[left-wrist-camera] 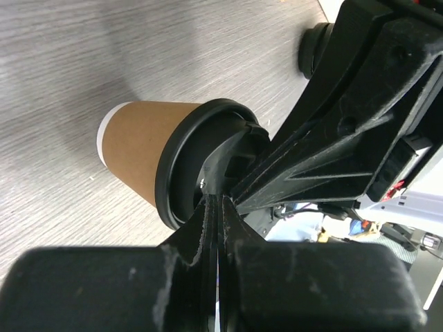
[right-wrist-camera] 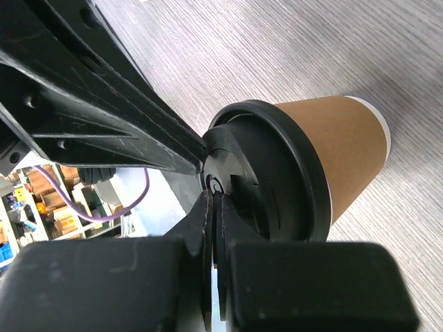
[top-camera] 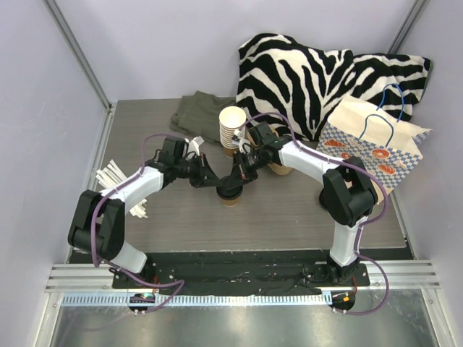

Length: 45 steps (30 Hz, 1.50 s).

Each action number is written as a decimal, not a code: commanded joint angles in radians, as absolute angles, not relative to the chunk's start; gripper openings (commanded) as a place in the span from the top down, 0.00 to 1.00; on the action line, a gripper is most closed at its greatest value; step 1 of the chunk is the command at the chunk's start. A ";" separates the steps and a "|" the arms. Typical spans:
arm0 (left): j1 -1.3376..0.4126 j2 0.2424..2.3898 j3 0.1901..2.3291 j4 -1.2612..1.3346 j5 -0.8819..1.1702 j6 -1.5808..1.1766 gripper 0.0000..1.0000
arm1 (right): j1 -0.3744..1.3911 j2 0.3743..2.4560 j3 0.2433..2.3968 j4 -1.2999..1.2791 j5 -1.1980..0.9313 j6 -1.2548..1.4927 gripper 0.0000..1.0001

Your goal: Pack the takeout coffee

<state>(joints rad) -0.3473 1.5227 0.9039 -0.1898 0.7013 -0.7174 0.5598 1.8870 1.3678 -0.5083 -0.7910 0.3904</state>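
Observation:
The takeout coffee cup [top-camera: 230, 199] stands upright mid-table, brown with a black lid [top-camera: 229, 190]. My left gripper [top-camera: 219, 181] and right gripper [top-camera: 239, 178] meet over it from either side, both shut, tips on the lid's top. In the left wrist view the shut left gripper [left-wrist-camera: 220, 202] touches the lid [left-wrist-camera: 181, 166] above the brown cup body [left-wrist-camera: 145, 146], with the right gripper's fingers [left-wrist-camera: 332, 131] alongside. In the right wrist view the shut right gripper [right-wrist-camera: 215, 198] touches the lid [right-wrist-camera: 284, 187] of the cup [right-wrist-camera: 339, 149], with the left gripper's fingers [right-wrist-camera: 104, 117] opposite.
A tall stack of cream-and-brown cups [top-camera: 232, 128] stands just behind the grippers. A patterned paper bag [top-camera: 372, 144] stands at the right. A zebra cloth [top-camera: 304, 69] and an olive cloth [top-camera: 197, 112] lie at the back. White sticks [top-camera: 114, 177] lie at the left.

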 commanded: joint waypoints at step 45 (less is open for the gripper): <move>-0.371 1.480 0.779 0.187 0.891 -0.917 1.00 | 0.497 1.631 1.285 -0.416 -1.000 0.440 0.99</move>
<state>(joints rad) -0.3756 1.5246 0.7830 0.1604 0.8677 -0.9291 0.5060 1.6581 1.2747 -0.4351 -0.9321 0.4507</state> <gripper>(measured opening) 0.013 0.029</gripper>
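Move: The black lid on the brown cup has its middle about 4 cm right of the left hand, level ahead and a centimetre below. From the right hand it lies some 1 cm left, level ahead and 1 cm lower. The cup stack stands roughly 14 cm ahead and 1 cm left of the right hand, slightly higher; the cup holder is about 14 cm ahead of that hand, 13 cm right and 8 cm below. The shut right fingers lift about 8 cm off the lid; the left ones rise 6, then sink back rightward. ##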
